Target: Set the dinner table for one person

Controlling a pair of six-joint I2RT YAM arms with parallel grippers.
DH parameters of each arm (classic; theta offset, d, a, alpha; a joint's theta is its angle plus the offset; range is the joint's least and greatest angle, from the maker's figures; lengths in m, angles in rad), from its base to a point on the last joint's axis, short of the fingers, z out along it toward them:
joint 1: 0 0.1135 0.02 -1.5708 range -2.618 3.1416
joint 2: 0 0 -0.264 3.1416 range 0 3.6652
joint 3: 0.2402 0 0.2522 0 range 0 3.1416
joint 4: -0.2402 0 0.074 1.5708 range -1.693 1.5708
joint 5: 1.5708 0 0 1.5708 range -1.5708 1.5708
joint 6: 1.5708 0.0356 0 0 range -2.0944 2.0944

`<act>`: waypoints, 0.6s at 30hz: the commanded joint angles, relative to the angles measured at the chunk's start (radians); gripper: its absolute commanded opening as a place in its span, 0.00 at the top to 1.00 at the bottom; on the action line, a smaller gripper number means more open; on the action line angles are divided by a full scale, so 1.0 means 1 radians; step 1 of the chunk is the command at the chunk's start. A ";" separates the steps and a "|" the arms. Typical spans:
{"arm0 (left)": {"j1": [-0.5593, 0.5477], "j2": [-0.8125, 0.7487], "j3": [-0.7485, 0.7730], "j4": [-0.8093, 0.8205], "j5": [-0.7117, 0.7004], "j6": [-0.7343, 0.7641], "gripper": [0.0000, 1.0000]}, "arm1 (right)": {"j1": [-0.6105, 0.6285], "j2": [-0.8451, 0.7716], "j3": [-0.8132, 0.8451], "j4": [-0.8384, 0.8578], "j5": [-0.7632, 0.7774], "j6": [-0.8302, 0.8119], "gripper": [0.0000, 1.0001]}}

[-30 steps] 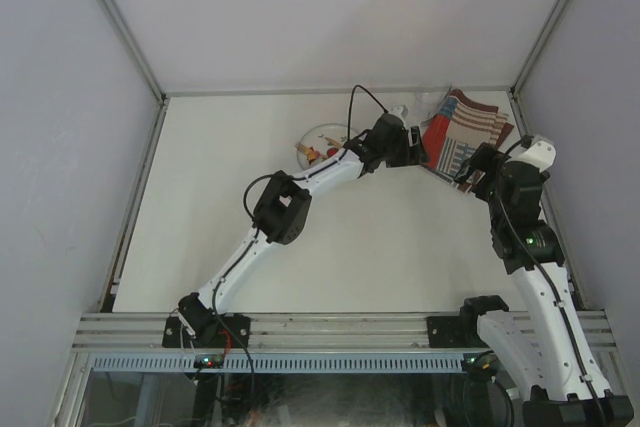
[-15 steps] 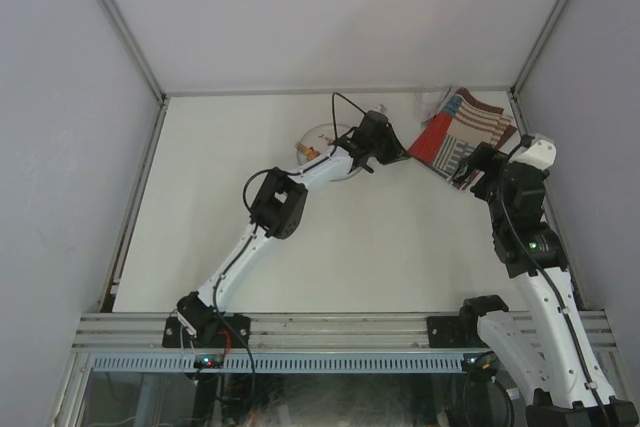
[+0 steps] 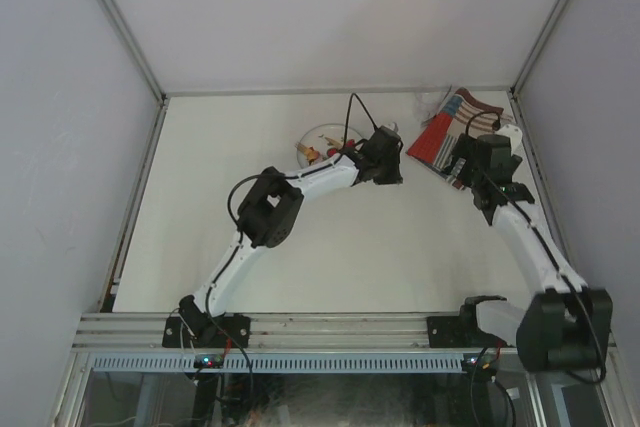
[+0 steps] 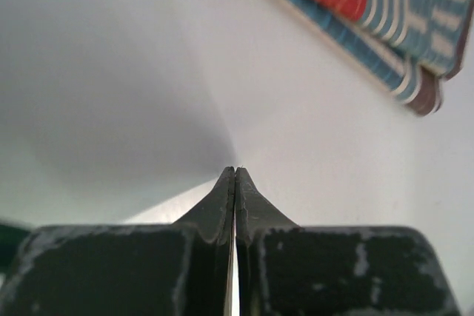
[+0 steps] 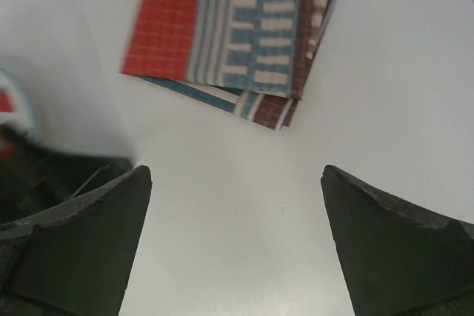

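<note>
The dinner table (image 3: 380, 247) is a plain off-white top. A red, white and blue striped placemat (image 3: 455, 132) lies folded at its back right corner. My left gripper (image 3: 397, 169) hovers just left of the placemat. In the left wrist view its jaws (image 4: 235, 169) are pressed together with nothing between them, and the placemat (image 4: 385, 12) is at top right. My right gripper (image 3: 462, 162) hangs at the placemat's near edge. It is open (image 5: 235, 172) over bare table (image 5: 237, 212), with the placemat (image 5: 229, 35) just ahead.
A pale plate (image 3: 322, 139) holding small red and yellow items sits at the back centre, partly under the left arm. Something clear and crumpled (image 3: 430, 102) lies behind the placemat. Aluminium rails (image 3: 140, 197) and white walls edge the table.
My left gripper has shut on nothing and drawn back a little left of the placemat. The right arm has reached forward and left to the placemat's near edge, still open.
</note>
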 commanded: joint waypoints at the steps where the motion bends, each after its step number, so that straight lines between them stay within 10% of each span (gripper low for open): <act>1: -0.039 -0.192 -0.122 -0.012 -0.140 0.155 0.95 | -0.096 0.204 0.089 0.106 -0.127 0.034 0.06; 6: -0.093 -0.349 -0.266 0.042 -0.299 0.287 0.80 | -0.130 0.405 0.192 0.136 -0.125 0.029 0.26; 13: -0.109 -0.575 -0.455 0.038 -0.565 0.386 0.75 | -0.132 0.641 0.366 0.133 -0.057 -0.056 0.99; 18: -0.108 -0.743 -0.621 0.026 -0.635 0.383 0.77 | -0.144 0.850 0.544 0.095 -0.100 -0.078 1.00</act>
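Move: The napkin's middle lies about 21 cm ahead of my open right hand, 5 cm to its right and 16 cm below. The glass stands some 31 cm ahead of that hand and 3 cm to its left. For my empty, shut left hand, low over the table, the napkin is about 14 cm ahead and 20 cm right; the plate is roughly 10 cm ahead and 20 cm left, the knife on it 5 cm nearer sideways. I bring my right hand down about 8 cm, then forward some 14 cm in all, over the napkin, tipping its fingers a little further down and shutting them from wide open with nothing between them. Meanwhile my left hand backs off from the napkin, then rises about 13 cm and swings 11 cm left, its fingers turning forward and opening about a quarter. ##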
